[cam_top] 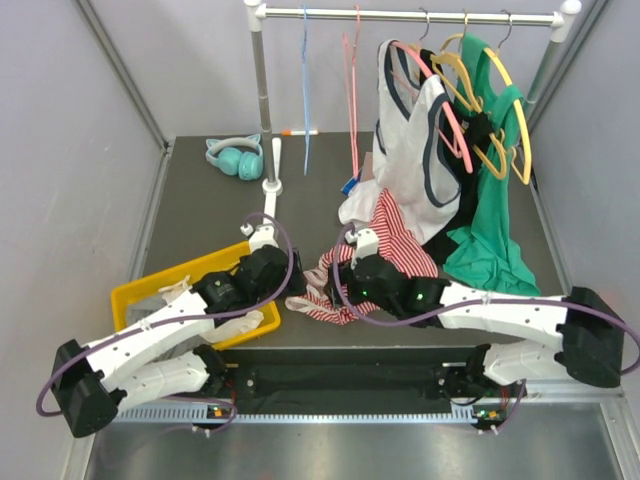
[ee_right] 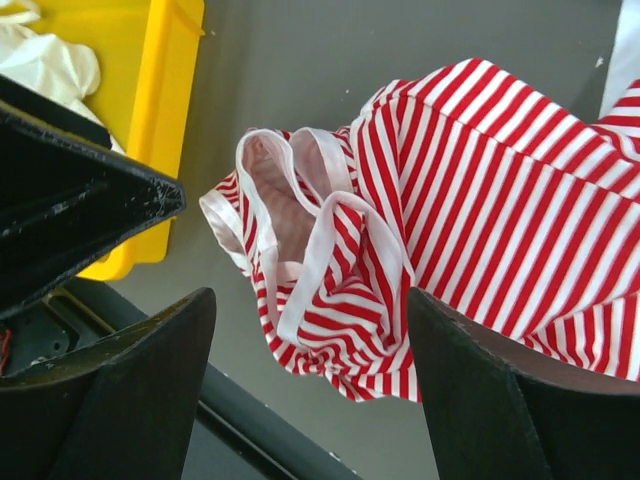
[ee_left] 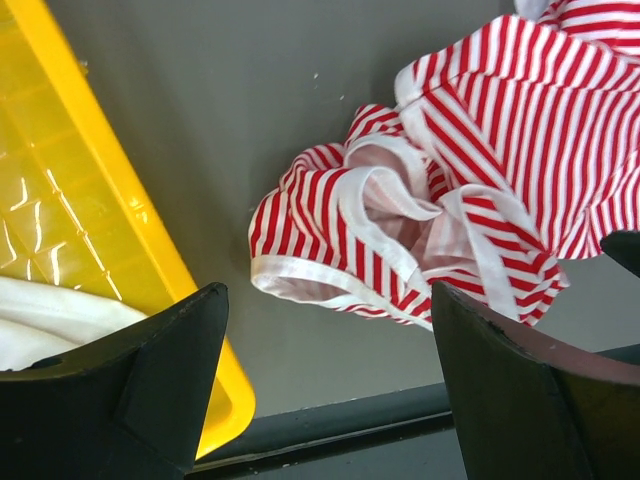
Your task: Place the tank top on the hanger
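The tank top (cam_top: 398, 247), red and white striped with white trim, lies crumpled on the dark table, its bunched strap end (ee_left: 400, 215) near the front edge. My left gripper (ee_left: 328, 295) is open just short of that bunch, with nothing between its fingers. Facing it, my right gripper (ee_right: 310, 300) is open over the same bunch (ee_right: 330, 300), its fingers on either side and not pressing the fabric. The hanger (cam_top: 352, 90), thin and salmon-pink, hangs from the rail at the back, bare.
A yellow tray (cam_top: 135, 300) holding white cloth sits left of the left gripper. A light blue hanger (cam_top: 305, 90), a white navy-trimmed top (cam_top: 415, 150) on a pink hanger and a green garment (cam_top: 495, 210) hang on the rail (cam_top: 400, 15). Teal headphones (cam_top: 235, 155) lie near the rack pole (cam_top: 270, 150).
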`<action>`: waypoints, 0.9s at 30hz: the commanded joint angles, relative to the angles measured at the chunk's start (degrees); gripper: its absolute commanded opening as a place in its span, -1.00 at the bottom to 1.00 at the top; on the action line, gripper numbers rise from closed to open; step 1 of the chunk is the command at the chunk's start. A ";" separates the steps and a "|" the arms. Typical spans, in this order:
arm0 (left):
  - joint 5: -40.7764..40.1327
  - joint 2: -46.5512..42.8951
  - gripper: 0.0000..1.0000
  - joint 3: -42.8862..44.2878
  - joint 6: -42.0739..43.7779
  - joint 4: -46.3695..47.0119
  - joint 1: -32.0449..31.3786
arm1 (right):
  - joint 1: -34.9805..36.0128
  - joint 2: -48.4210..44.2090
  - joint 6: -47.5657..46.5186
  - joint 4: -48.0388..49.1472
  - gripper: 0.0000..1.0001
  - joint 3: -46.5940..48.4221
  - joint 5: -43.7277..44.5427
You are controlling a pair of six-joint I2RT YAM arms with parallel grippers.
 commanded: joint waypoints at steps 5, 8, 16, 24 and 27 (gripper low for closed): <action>1.35 -2.90 0.69 -3.65 -3.68 2.80 0.21 | 0.64 5.72 -0.85 -0.04 0.39 4.13 0.36; 2.58 -2.20 0.70 -4.27 -4.03 4.21 0.21 | 0.64 7.64 -1.03 -1.70 0.29 5.36 0.18; 5.84 1.84 0.72 -4.88 -4.91 8.95 0.21 | -0.41 10.20 -1.11 -3.64 -0.66 7.46 -0.43; 7.51 1.77 0.70 -0.67 -2.37 10.80 0.21 | -8.05 6.34 -1.90 -8.39 -1.00 15.81 -0.26; 8.73 -0.34 0.71 0.82 0.44 12.99 0.21 | -9.90 6.86 -3.83 -9.79 -1.00 20.72 -0.26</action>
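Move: The striped tank top's crumpled, white-trimmed end lies just under the open right hand, about 1 cm to its left and 5 cm below; the broad striped body spreads some 8 cm ahead and 12 cm to the right of that hand. The yellow basket's middle is roughly 30 cm to its left and 3 cm back. From the left hand, the trimmed end is about 7 cm to the right, 1 cm ahead and 5 cm below. The right fingers pinch a fold of the tank top's white-trimmed edge, shutting fully after the hand sinks about 4.5 cm onto it; the hand then carries the fold forward and up, roughly 5 cm each way. The left hand, fingers staying wide open, sinks about 3 cm and then eases right towards the cloth, rising slightly at the end. ##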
